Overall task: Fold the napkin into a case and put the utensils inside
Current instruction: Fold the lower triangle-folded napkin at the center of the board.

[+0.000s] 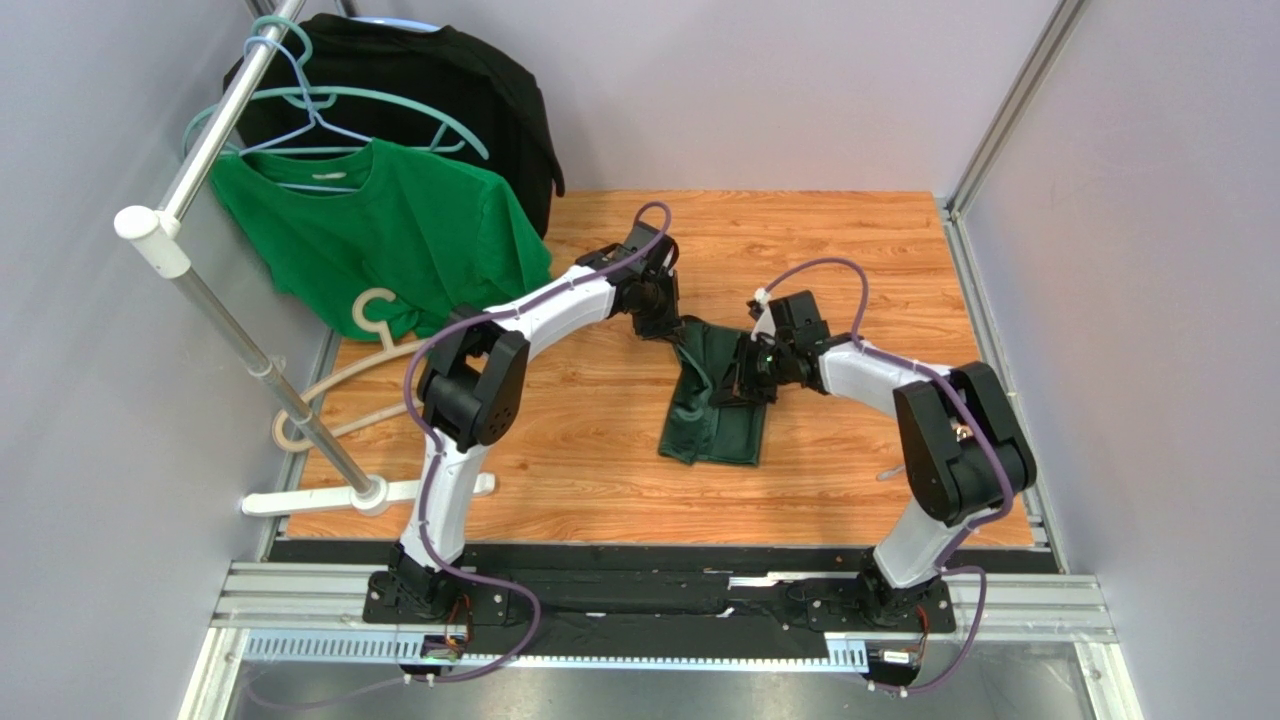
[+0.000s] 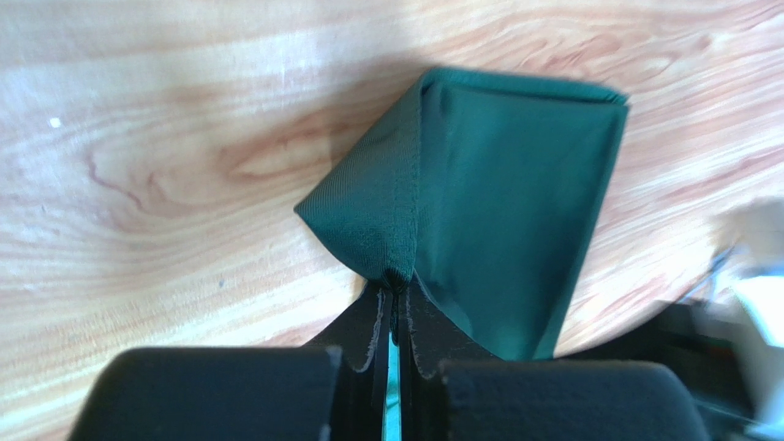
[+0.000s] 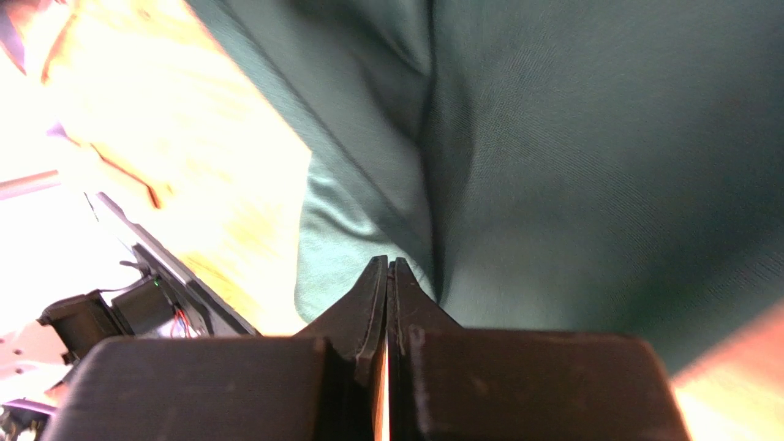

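Observation:
The dark green napkin (image 1: 718, 405) lies partly folded and rumpled in the middle of the wooden table. My left gripper (image 1: 663, 318) is at its far left corner. In the left wrist view the jaws (image 2: 397, 280) are shut on a hemmed corner of the napkin (image 2: 501, 193), which rises off the wood in a peak. My right gripper (image 1: 747, 384) rests low over the napkin's right side. Its jaws (image 3: 388, 266) are shut tip to tip, with no cloth seen between them, and the napkin (image 3: 598, 175) fills the view beyond. The end of a utensil shows on the table by my right arm.
A clothes rack pole (image 1: 211, 285) stands at the left with a bright green T-shirt (image 1: 383, 225) and a black garment (image 1: 451, 90) on hangers. A beige hanger (image 1: 376, 315) lies by the table's left edge. Grey walls close in on three sides.

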Robot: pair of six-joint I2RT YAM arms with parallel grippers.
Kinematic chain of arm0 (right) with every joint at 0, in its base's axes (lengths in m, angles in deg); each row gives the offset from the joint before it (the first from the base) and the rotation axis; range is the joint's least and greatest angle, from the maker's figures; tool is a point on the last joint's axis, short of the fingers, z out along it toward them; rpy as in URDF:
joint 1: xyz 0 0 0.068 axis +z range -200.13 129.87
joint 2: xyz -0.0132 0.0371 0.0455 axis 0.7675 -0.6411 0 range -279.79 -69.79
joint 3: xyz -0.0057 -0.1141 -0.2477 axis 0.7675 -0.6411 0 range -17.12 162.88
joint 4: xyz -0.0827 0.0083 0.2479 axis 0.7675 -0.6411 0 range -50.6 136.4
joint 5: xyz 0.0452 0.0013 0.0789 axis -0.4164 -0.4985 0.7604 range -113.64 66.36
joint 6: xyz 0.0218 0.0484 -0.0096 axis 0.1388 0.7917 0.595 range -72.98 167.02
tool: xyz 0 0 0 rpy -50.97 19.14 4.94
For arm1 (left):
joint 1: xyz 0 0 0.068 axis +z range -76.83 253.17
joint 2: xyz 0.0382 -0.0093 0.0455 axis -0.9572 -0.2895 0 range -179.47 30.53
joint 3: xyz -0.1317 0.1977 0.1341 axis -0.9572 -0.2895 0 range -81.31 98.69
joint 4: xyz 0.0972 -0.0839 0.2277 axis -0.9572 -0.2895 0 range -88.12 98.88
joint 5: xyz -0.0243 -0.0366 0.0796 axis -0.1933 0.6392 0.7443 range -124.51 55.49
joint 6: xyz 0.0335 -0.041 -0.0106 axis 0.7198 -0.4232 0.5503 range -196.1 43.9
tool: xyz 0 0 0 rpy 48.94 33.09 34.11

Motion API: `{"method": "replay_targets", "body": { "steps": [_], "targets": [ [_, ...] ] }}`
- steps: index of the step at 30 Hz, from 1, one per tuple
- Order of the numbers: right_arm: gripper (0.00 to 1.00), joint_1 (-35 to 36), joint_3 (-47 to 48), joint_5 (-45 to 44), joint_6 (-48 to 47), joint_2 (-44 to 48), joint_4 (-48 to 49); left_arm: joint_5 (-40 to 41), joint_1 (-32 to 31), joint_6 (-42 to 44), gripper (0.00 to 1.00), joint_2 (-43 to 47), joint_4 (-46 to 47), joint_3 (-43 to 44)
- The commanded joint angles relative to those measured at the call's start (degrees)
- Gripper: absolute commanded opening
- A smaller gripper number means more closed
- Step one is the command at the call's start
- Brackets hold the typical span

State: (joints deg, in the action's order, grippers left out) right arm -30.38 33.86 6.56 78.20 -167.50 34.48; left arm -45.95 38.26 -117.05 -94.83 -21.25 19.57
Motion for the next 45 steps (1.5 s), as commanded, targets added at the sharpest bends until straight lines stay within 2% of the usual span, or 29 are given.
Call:
{"method": "replay_targets", "body": {
  "steps": [1,6,15,25,34,38,45],
  "targets": [
    [0.0,-2.07,6.39,-3.56,-2.52,4.29,-6.0,2.13,-0.77,2.1,0.0,1.52,-3.53,3.0],
    [0.0,-4.01,12.29,-3.47,-2.61,0.6,-6.88,2.12,-1.38,3.86,0.0,2.05,-6.25,4.59],
    [0.0,-3.93,24.59,-3.3,-4.37,-13.46,-5.57,1.16,-1.56,5.35,0.0,3.11,-8.98,6.78],
    [0.0,-3.05,31.8,0.63,-2.88,-21.46,-4.69,-1.83,-2.0,5.79,0.0,0.29,-10.83,10.65],
    [0.0,-3.13,35.5,11.45,4.4,-26.39,0.58,-3.32,-2.26,5.27,0.0,-3.92,-9.78,15.22],
    [0.0,-3.31,36.99,15.68,3.2,-27.97,0.5,-4.38,-2.26,6.14,0.0,-6.91,-8.81,17.85],
    [0.0,-6.03,33.83,8.92,0.99,-23.49,-5.81,-2.88,-2.26,5.27,0.0,-11.39,-7.67,21.11]
  ]
}}
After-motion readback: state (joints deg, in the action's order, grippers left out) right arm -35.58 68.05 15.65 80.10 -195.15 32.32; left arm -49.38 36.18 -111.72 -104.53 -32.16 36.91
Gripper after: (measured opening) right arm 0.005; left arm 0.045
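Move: The left hand already pinches the napkin's far left corner; the middle of the far edge lies about 9 cm to its right, 3 cm farther out and 2 cm lower. From the right hand, shut, empty and just clear of the cloth, that same spot is some 14 cm ahead, 3 cm left and 3 cm down. The flap along the left side centres roughly 8 cm left and 1 cm ahead of the right hand, the near edge about 11 cm back and 4 cm left. With its fingers shut, the right hand hops up about 5 cm and forward over the napkin, sinks again by the far edge, then creeps on low, drifting left and a little back right, to end about 14 cm farther forward with its tips at the inside of the fold, close beside the left fingers. The left hand keeps its pinch on the corner, draws it slightly back and up some 3.5 cm, then carries it about 3 cm to the right and down again to its starting height. ##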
